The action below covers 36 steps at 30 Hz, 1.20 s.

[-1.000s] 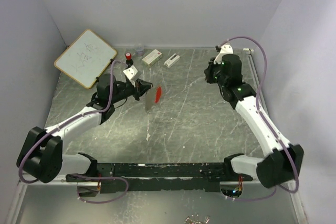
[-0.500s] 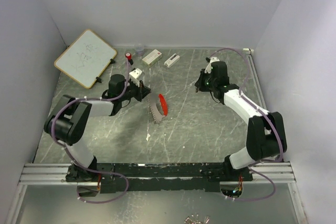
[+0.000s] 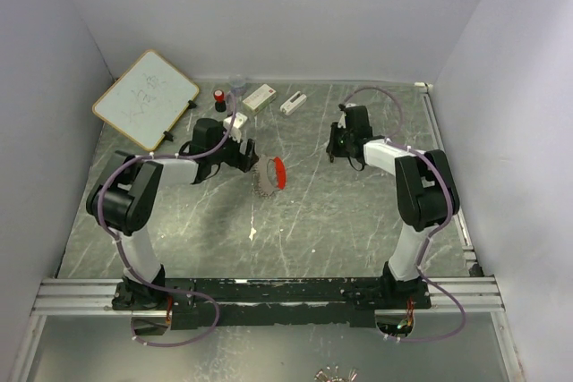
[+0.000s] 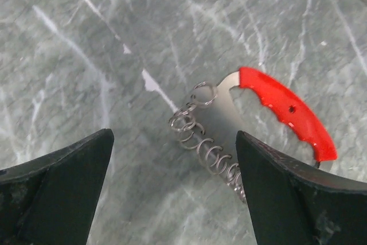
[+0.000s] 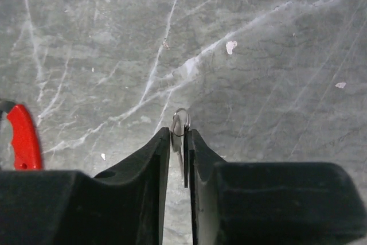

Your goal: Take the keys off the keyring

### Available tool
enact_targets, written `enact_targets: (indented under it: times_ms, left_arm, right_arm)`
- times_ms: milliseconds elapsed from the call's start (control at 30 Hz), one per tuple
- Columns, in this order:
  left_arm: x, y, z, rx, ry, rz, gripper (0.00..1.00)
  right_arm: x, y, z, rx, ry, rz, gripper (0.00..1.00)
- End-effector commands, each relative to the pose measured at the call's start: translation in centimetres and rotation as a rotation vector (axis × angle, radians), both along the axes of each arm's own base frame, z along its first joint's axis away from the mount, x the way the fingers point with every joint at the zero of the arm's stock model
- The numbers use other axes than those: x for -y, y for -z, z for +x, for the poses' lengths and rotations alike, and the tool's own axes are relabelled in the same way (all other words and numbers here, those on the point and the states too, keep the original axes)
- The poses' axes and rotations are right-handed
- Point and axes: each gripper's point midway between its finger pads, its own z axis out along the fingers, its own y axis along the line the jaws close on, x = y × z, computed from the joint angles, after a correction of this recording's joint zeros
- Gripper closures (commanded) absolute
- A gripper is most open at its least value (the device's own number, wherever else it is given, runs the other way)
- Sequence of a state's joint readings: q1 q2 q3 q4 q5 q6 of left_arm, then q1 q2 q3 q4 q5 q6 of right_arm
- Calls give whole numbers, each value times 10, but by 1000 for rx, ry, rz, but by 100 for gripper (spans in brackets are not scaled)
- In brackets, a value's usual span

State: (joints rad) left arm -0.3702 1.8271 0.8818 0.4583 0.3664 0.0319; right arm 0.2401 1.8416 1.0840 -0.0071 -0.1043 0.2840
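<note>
The keyring lies flat on the grey marbled table: a red crescent clip (image 4: pixel 284 113) joined to a silvery chain of small rings (image 4: pixel 209 150). The top view shows the red clip (image 3: pixel 279 172) just right of my left gripper (image 3: pixel 252 161). That left gripper (image 4: pixel 172 142) hovers open over the chain, its black fingers wide on either side and touching nothing. My right gripper (image 3: pixel 333 151) is further right, apart from the keyring. In the right wrist view the right gripper (image 5: pixel 179 135) is nearly closed on thin flat keys (image 5: pixel 185 159), whose small ring (image 5: pixel 180 120) pokes out past the fingertips.
A whiteboard (image 3: pixel 145 98) leans at the back left. Along the back edge stand a red-capped black bottle (image 3: pixel 219 96), a clear cup (image 3: pixel 237 85) and two white boxes (image 3: pixel 260 97) (image 3: pixel 293 103). Walls close in on three sides.
My left gripper has opened and let go of the keyring, which now lies on the table. Both arms have lowered their grippers; the right gripper has moved left with the keys.
</note>
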Motion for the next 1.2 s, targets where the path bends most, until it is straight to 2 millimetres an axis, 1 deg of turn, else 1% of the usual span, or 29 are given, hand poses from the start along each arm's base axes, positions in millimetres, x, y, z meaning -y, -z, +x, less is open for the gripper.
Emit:
enact_targets:
  times_ms: [0, 67, 133, 200, 233, 267, 400, 433, 533, 600, 633, 667, 700, 767, 833, 967, 1167]
  left_arm:
    - [-23, -11, 8, 22, -90, 85, 1]
    - [-27, -17, 7, 37, -113, 79, 1]
    - [-26, -26, 5, 49, -112, 65, 1]
    - [-25, -38, 2, 71, -106, 43, 1]
    - [-25, -44, 1, 82, -106, 33, 1]
    - [-26, -52, 0, 96, -112, 24, 1]
    - [-34, -87, -5, 174, -161, -15, 1]
    - [-37, -95, -8, 190, -170, -21, 1]
    - [-41, -112, -18, 213, -172, -26, 1]
    - [-44, -116, -26, 214, -163, -19, 1]
    - [-46, -118, -29, 213, -171, -19, 1]
    - [-50, -117, -32, 212, -186, -21, 1]
    - [-54, -117, -35, 217, -211, -22, 1]
    - [-63, -113, -40, 225, -252, -26, 1]
    - [-68, -112, -43, 227, -279, -29, 1]
    - [-73, -107, -51, 212, -291, -15, 1]
    - [-82, -106, -53, 213, -345, -26, 1]
  right_arm:
    - [4, -9, 20, 58, 22, -15, 77]
    - [5, -7, 21, 57, 22, -22, 66]
    - [7, -9, 21, 63, 26, -36, 57]
    - [11, -15, 20, 79, 32, -49, 36]
    - [12, -23, 19, 97, 34, -54, 27]
    - [13, -29, 17, 117, 34, -54, 24]
    - [17, -69, 5, 222, 45, -59, 23]
    - [20, -72, -4, 233, 52, -65, 23]
    - [25, -95, -21, 294, 74, -53, 23]
    - [29, -106, -35, 333, 83, -41, 22]
    - [33, -107, -43, 347, 94, -39, 19]
    - [37, -114, -50, 375, 111, -37, 3]
    - [41, -115, -54, 383, 127, -41, 0]
    - [46, -114, -61, 385, 144, -48, 0]
    - [47, -110, -66, 366, 143, -48, 0]
    - [46, -101, -73, 333, 140, -39, 0]
    - [51, -94, -81, 320, 164, -42, 0]
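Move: The left hand is already open, with the red-handled keyring lying some 4 cm to its right, 5 cm back and 3 cm below; the red stamp stands about 15 cm ahead and 8 cm left. The right fingertips still hold the key and black fob, with the tabletop set-down spot roughly 3 cm beneath them; from this hand the keyring lies about 14 cm left and 5 cm back, the white gadget 10 cm left and 15 cm ahead. The right hand, after sinking barely a centimetre to the table, opens its fingers to let go of the key and fob, then lifts some 12 cm while drawing back and a little right, tipping its fingers up about 20 degrees and opening fully before it eases back down a couple of centimetres. The left hand, its fingers wide open throughout, leaves the red-handled keyring by rising about 13 cm and going left and back, turning some 15 degrees counter-clockwise as it sinks a few centimetres again at the end. ##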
